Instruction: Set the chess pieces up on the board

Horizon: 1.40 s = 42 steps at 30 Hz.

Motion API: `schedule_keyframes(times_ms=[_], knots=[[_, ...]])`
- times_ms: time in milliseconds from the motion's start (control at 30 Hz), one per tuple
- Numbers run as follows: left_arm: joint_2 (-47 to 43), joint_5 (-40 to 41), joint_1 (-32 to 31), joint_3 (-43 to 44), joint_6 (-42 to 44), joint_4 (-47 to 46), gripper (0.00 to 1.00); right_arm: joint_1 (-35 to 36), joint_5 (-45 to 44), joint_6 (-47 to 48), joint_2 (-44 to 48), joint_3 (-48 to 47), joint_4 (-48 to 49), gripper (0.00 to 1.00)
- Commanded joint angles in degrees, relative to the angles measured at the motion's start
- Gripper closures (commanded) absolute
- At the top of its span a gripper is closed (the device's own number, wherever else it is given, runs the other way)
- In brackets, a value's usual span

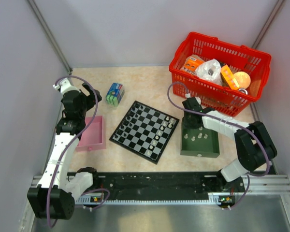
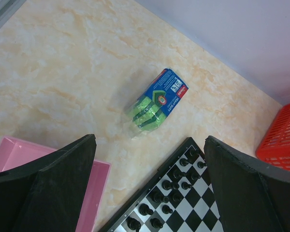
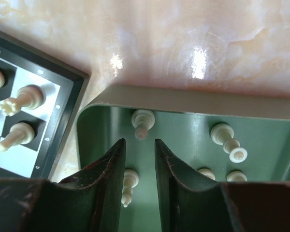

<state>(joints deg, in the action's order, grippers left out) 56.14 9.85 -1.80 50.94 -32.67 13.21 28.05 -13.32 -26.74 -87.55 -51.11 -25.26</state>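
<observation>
The board (image 1: pixel 144 129) lies at the table's middle, dark chess pieces (image 1: pixel 131 119) along its left side and pale ones (image 1: pixel 162 129) along its right. More pale pieces (image 1: pixel 199 137) lie in a green tray (image 1: pixel 200 151) to its right. My right gripper (image 1: pixel 190 119) hangs over that tray's far end. In the right wrist view it (image 3: pixel 139 142) is open by a narrow gap with nothing between the fingers, and a pale pawn (image 3: pixel 143 123) stands just past the tips. My left gripper (image 2: pixel 150 139) is wide open above bare table, at the back left.
A pink tray (image 1: pixel 92 133) sits left of the board. A blue-and-green pack (image 1: pixel 115 94) lies behind it. A red basket (image 1: pixel 220 72) full of goods stands at the back right, close behind the green tray. Walls close in both sides.
</observation>
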Motion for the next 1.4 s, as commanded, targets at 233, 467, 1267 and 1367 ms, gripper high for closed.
schedule_keyframes(times_ms=[233,467,1267,1367], knots=[[0.0,-0.5,0.5,0.2,0.1,-3.0,0.01,-0.9,-1.3,2.5,-1.4,-2.8,3.7,0.71],[0.0,-0.6,0.5,0.3,0.1,-3.1,0.01,-0.9,-1.8,3.5,-1.6,-2.6,4.9,0.71],[-0.2,-0.6,0.6,0.0,0.0,-2.9,0.01,-0.9,-2.6,5.1,-0.3,-2.9,4.3,0.93],[-0.3,-0.7,0.6,0.0,0.0,-2.9,0.01,-0.8,-2.2,5.1,1.5,-3.7,2.3,0.95]])
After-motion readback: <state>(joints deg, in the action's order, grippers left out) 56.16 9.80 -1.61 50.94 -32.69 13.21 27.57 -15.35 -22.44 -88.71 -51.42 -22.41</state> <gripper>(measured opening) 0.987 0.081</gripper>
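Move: The white piece by the green box's far wall stands about 2 cm ahead of the right hand, 1 cm to its right and 1 cm below the fingertips. A second white piece stands about 6 cm right and 1 cm ahead of the hand, a third some 3 cm straight back; the corner rook on the board is about 6 cm left and 3 cm ahead. From the left hand, the first piece lies some 40 cm right, 3 cm back and 22 cm down. The right hand eases forward about 1.5 cm to the white piece, then closes its fingers around its top. ##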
